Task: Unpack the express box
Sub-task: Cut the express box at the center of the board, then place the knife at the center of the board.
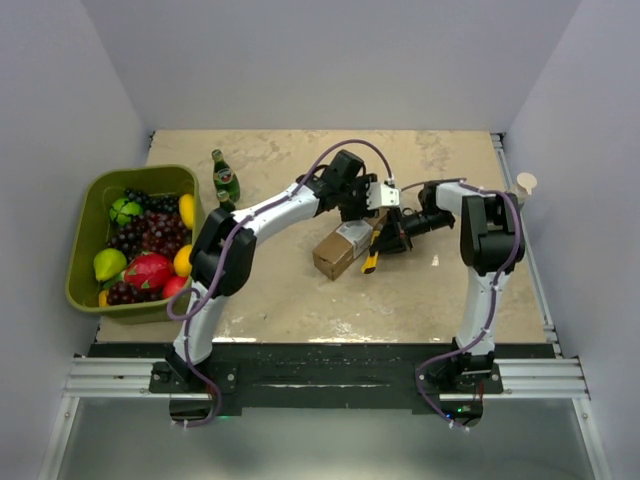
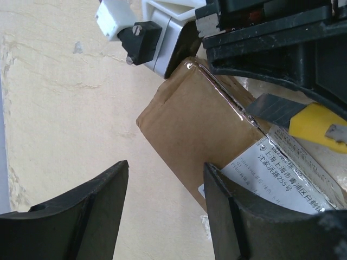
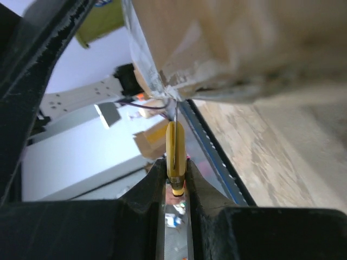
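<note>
The express box (image 1: 343, 250) is a brown carton lying mid-table, with its white printed label (image 2: 287, 173) facing up. My left gripper (image 1: 362, 212) hovers over it, open. In the left wrist view one finger (image 2: 227, 211) sits over the label end of the box (image 2: 195, 116) and the other finger (image 2: 92, 200) is over bare table. My right gripper (image 3: 175, 162) is shut on a slim yellow utility knife (image 3: 174, 146). The knife (image 2: 317, 122) has its blade at the taped top seam of the box (image 3: 244, 49).
A green bin (image 1: 85, 245) full of fruit stands at the left edge. A green glass bottle (image 1: 225, 180) stands upright beside it, behind my left arm. White walls close in the table's far side and both flanks.
</note>
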You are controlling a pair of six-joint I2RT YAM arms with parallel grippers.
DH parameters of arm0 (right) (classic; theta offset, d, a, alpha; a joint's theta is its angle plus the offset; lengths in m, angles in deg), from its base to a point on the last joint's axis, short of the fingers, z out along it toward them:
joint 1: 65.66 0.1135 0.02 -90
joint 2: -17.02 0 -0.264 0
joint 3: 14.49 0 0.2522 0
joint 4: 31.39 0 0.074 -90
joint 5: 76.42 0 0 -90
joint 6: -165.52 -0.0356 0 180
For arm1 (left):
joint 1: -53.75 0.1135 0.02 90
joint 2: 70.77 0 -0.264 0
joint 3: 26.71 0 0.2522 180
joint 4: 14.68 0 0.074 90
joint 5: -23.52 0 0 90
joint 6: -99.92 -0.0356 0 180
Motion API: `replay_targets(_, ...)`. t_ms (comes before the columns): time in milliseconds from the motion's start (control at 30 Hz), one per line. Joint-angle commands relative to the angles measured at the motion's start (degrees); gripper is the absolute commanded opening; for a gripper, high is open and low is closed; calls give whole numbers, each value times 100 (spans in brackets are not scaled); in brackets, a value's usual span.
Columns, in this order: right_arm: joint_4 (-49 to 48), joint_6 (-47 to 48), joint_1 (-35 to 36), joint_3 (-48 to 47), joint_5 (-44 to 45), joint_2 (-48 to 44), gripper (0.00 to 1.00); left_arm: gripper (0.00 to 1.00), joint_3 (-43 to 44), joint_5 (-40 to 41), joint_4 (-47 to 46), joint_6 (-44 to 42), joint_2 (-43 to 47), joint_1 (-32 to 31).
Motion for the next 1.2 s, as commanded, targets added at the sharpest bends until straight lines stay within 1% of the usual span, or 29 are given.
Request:
replay_targets(0,-270,-863,354,806,-1106,-536,0,62,-378,284,152,71,-362,8)
replay_targets(33,-916,-1214,390,1052,-1370,-642,0,63,-413,284,134,80,-344,8)
replay_targets(67,-1479,-2375,408,1628,-2008,-800,0,62,-501,293,117,106,-283,8)
replay_targets(100,-2303,-3291,408,1973,-2301,-958,0,62,-562,302,47,141,-231,17)
replay_targets(133,-3764,-4153,382,2203,-2417,-1264,0,63,-633,310,-6,168,-178,34)
replay_targets(167,-3779,-4344,338,2084,-2331,-1346,0,63,-755,310,-50,203,-73,43)
replay_targets(200,-3657,-4268,303,1961,-2365,-1407,0,64,-800,293,-129,264,-28,69)
replay_targets(300,-3902,-4540,136,1574,-2165,-1715,0,66,-915,310,-287,387,156,131)
replay_targets(367,-3841,-4356,48,1232,-2059,-1759,0,69,-941,311,-375,484,331,192)
replay_targets(400,-3579,-4190,-153,1091,-1710,-1760,0,70,-932,267,-463,598,393,245)
replay_targets(433,-3438,-3831,-233,941,-1611,-1733,0,74,-915,284,-498,677,455,271)
replay_targets(467,-3253,-3593,-295,540,-1453,-1637,0,76,-819,241,-490,826,560,306)
replay_targets(500,-2556,-3190,-469,240,-799,-1628,0,77,-766,170,-455,888,605,411)
replay_targets(533,-2070,-2055,-462,-120,-357,-1602,0,79,-713,65,-411,967,666,473)
replay_targets(567,-1630,-1504,-462,-881,4,-1523,0,80,-617,-214,-315,1159,806,552)
replay_targets(600,-1043,-1038,-462,-1210,469,-1540,0,80,-590,-408,-244,1257,877,736)
replay_targets(633,-950,-485,-453,-1466,1622,-1583,0,82,-555,-628,-165,1345,956,842)
replay_targets(667,-905,-349,-471,-1773,2007,-1592,0,83,-537,-969,70,1476,1104,939)
replay_targets(733,-861,-94,-462,-2021,2685,-1584,0,87,-510,-1375,370,1487,1237,1150)
replay_targets(767,-957,-101,-462,-2013,2879,-1619,0,88,-519,-1786,772,1295,1360,1203)
replay_targets(800,-1227,-179,-636,-1935,3012,-1776,0,89,-519,-1886,985,1171,1422,1221)
replay_targets(833,-1387,-346,-647,-1821,3057,-1873,0,98,-606,-1956,1143,1066,1544,1221)
replay_targets(867,-1501,-382,-655,-1611,3275,-1961,0,100,-668,-2114,1362,899,1606,1212)
replay_targets(967,-1713,-357,-620,-1181,3714,-2163,0,100,-854,-1861,1539,1064,1660,1089)
replay_targets(1000,-1801,-339,-620,-1048,3812,-2233,0,100,-749,-1948,1706,1126,1581,1072)
replay_targets(1033,-1828,-269,-612,-864,3909,-2243,0,100,-426,-2044,1881,1204,1337,1080)
replay_targets(1067,-1880,-216,-612,-784,4119,-2269,0,100,-231,-2297,2301,1310,1195,1089)
replay_targets(1133,-2056,11,-542,-495,4462,-2304,0,100,129,-2632,2655,1320,888,1089)
replay_targets(1167,-2082,100,-524,-397,4611,-2304,0,100,114,-2825,2735,1311,878,1098)
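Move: The express box lies slantwise under both hands. Its middle is some 6 cm to the right hand's left, level with it fore and aft and about 2 cm lower, with that hand's cutter blade in the taped edge. From the left hand the box's middle is about 6 cm back, 1 cm left and 2 cm below. The white bottle stands roughly 27 cm right of the right hand and 4 cm farther out; the green bottle is about 28 cm left of the left hand and 4 cm ahead. Up and slightly back first, the right hand frees the cutter blade from the box edge, then sweeps forward and right, net about 11 cm each way, sinking a little at the end; it keeps the cutter gripped while the wrist rolls nearly 60 degrees, fingers tipping down. The left hand eases forward, swings left, then draws back and rises about 6 cm off the box, opening fully and tipping its fingers down. ##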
